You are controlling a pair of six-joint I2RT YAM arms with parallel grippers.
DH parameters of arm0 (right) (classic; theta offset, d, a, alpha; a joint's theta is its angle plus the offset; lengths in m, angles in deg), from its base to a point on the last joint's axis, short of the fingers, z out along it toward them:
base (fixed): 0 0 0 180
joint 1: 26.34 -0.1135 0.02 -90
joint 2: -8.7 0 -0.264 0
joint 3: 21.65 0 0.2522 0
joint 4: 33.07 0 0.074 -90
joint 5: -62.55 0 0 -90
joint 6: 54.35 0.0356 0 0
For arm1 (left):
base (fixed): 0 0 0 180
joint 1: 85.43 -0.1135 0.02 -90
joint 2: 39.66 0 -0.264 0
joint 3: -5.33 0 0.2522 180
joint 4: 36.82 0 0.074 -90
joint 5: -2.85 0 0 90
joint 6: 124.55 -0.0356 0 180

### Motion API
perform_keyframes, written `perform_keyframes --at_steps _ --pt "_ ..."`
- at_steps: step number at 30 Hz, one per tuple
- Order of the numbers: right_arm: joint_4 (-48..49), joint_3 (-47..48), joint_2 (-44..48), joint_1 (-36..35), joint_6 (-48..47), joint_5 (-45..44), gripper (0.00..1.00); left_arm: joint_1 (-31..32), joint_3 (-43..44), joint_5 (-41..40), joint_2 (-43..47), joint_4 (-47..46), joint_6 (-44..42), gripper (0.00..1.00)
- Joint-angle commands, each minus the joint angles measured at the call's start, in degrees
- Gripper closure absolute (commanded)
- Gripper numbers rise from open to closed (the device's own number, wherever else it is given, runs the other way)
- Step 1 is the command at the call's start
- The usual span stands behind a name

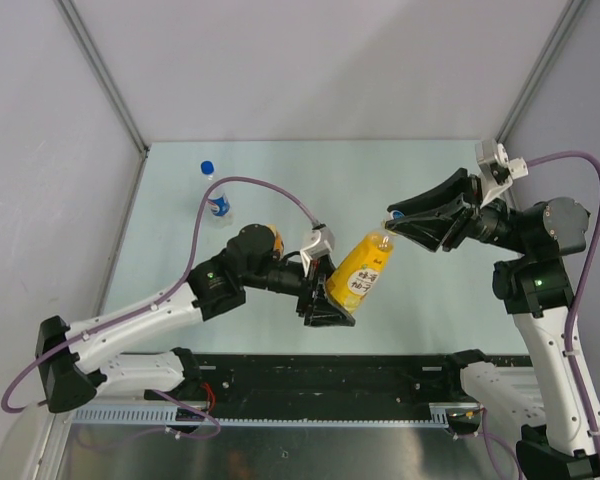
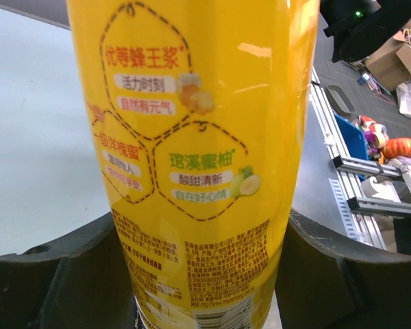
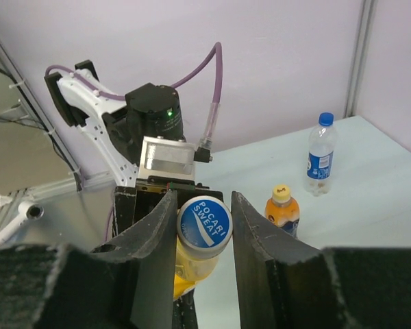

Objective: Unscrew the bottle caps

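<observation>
My left gripper [image 1: 330, 300] is shut on the lower body of the tall yellow juice bottle [image 1: 362, 272], which tilts up and to the right above the table. In the left wrist view the bottle [image 2: 205, 137] fills the space between both black fingers [image 2: 342, 274]. My right gripper [image 3: 204, 205] is opening around its blue cap [image 3: 204, 226], with a finger on each side. A clear water bottle [image 1: 216, 200] with a blue cap [image 3: 325, 118] stands at the back left. A short orange bottle [image 3: 282, 211] with a yellow cap [image 3: 281, 195] stands behind the left arm.
The pale table [image 1: 430, 180] is walled by grey panels at the back and on both sides. A black and metal rail [image 1: 330, 375] runs along the near edge between the arm bases. A purple cable [image 1: 270, 190] arcs over the left arm.
</observation>
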Motion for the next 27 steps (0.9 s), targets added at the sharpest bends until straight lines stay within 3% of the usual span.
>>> perform_keyframes --at_steps 1,14,20,27 --pt "-0.29 -1.28 -1.85 0.14 3.35 -6.20 0.59 0.57 2.76 2.27 1.08 -12.12 -3.61 1.00" --pt "5.13 -1.30 -3.74 0.06 10.57 -8.76 0.03 0.56 3.96 0.23 -1.85 -10.75 -5.08 1.00" --pt "13.72 -1.30 -4.08 0.27 17.70 -8.25 0.01 0.57 5.04 -2.24 -3.21 -7.79 -7.22 1.00" --pt "14.09 -1.29 -3.22 1.06 18.63 -9.41 0.01 0.56 5.43 -6.49 -5.70 -4.76 -9.45 1.00"
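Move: The yellow bottle's blue cap sits between the right fingertips, practically at that hand point; the left hand holds the bottle low down, the cap some 8 cm ahead, 8 cm right and 12 cm above it. From the right hand the orange bottle stands about 22 cm left, 14 cm ahead, and the water bottle about 35 cm left, 31 cm ahead, both some 35 cm lower. The orange bottle is roughly 12 cm left, 22 cm ahead and 20 cm below the left hand. The right fingers spread from their grip on the blue cap to wide open and let go of it while the hand slides forward about 3 cm, rolling its forward side down some 10 degrees and tipping the fingertips slightly up, then lifts a centimetre or two at the end. The left hand keeps its hold low on the yellow bottle and eases it forward and to the right, about 3.5 cm in all, with a slight tilt that raises its forward side. ##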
